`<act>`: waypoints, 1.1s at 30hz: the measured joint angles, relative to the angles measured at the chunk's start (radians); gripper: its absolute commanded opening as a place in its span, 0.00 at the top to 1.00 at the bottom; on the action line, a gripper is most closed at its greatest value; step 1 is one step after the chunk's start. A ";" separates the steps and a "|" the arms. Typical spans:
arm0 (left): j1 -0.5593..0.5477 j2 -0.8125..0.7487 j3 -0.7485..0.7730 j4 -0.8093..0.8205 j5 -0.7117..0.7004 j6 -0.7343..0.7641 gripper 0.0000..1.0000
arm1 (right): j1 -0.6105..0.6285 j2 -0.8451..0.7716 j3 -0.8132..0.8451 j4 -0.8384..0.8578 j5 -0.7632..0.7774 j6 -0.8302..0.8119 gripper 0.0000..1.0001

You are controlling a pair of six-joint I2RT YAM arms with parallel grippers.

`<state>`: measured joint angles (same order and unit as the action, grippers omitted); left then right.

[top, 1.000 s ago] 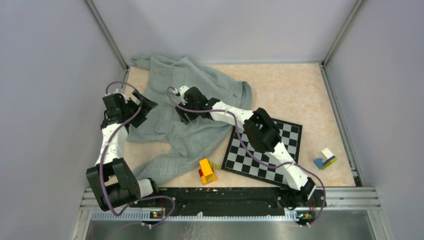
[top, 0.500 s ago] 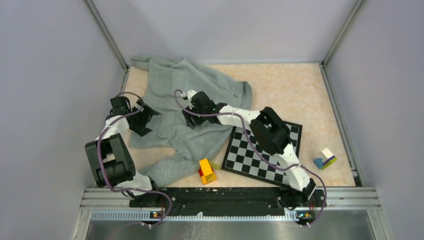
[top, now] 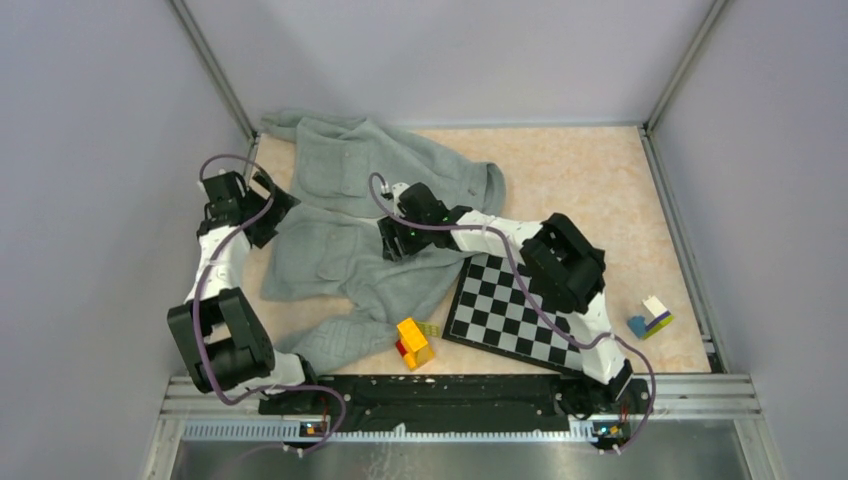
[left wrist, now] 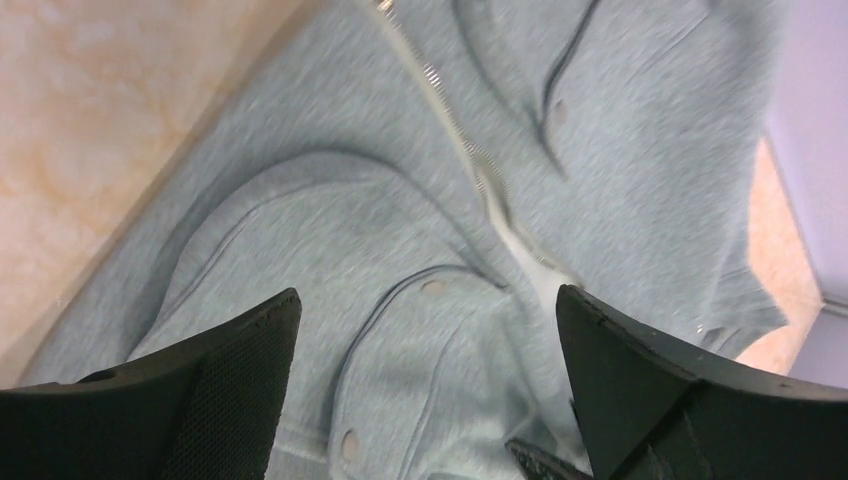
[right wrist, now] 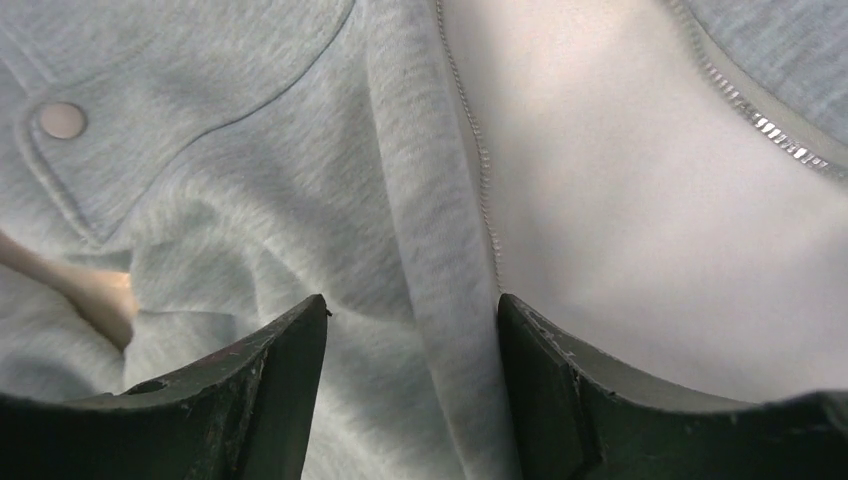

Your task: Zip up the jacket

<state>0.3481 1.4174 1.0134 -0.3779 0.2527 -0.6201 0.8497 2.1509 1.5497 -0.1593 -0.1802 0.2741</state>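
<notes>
The light grey jacket (top: pixel 350 210) lies rumpled and unzipped on the left half of the table. My left gripper (top: pixel 262 205) hovers over its left edge, wide open. In the left wrist view, the left gripper (left wrist: pixel 425 293) has only fleece and a stretch of zipper teeth (left wrist: pixel 450 120) below it. My right gripper (top: pixel 395 238) is down on the jacket's middle. In the right wrist view, the right gripper (right wrist: pixel 411 300) stands open astride the front edge. One row of zipper teeth (right wrist: pixel 478 150) runs to the right finger (right wrist: pixel 560 380); the other row (right wrist: pixel 760 120) lies apart, with pale lining between.
A black-and-white chessboard (top: pixel 525 300) lies right of the jacket, under the right arm. A yellow and red block (top: pixel 412 342) sits at the jacket's lower hem. A small blue, white and yellow block stack (top: pixel 650 318) stands near the right rail. Walls close three sides.
The left gripper swung back toward the left wall, and the jacket's left side now lies flatter. The right gripper slid slightly right and its jaws narrowed.
</notes>
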 measured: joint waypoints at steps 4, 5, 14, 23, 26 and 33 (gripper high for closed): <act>0.000 -0.003 0.000 0.089 0.015 -0.045 0.03 | -0.022 -0.031 -0.003 0.001 -0.029 0.045 0.37; 0.000 0.009 0.000 0.122 0.030 -0.064 0.05 | -0.030 -0.033 0.003 0.001 -0.036 0.057 0.37; -0.010 0.345 0.233 0.227 0.112 -0.090 0.11 | -0.122 -0.029 0.113 0.002 -0.102 0.134 0.37; -0.018 0.621 0.560 0.125 0.020 0.094 0.20 | -0.139 0.017 0.222 -0.008 -0.111 0.121 0.37; -0.022 0.751 0.724 0.036 0.032 0.157 0.28 | -0.139 0.047 0.256 -0.013 -0.111 0.111 0.37; -0.031 0.874 0.817 -0.070 0.071 0.251 0.45 | -0.139 0.066 0.266 -0.033 -0.115 0.102 0.37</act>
<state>0.3176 2.2913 1.8305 -0.4480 0.3233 -0.3691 0.7105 2.2173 1.8160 -0.1921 -0.2951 0.3763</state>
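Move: The left hand is going for the jacket's hem just beyond the zip, some 18 cm ahead, 3 cm to its left and 13 cm lower. The zip's bottom end is about 14 cm ahead and 1 cm left of that hand, the near pocket level with it and 8 cm right. For the low right hand, the spot where the zip halves part is about 8 cm ahead and 5 cm left; the near pocket is 1 cm back and 13 cm left. Forward some 17 cm over the jacket's hem side, drifting left, the left hand rises slightly, then sinks about 11 cm to the far panel's hem beside the zip end, turning some 15 degrees clockwise and narrowing its wide-open fingers around the edge. The right hand lifts off the near panel's zip edge, up and forward about 8 cm each, fingers tilting shallower, still part open and empty. ##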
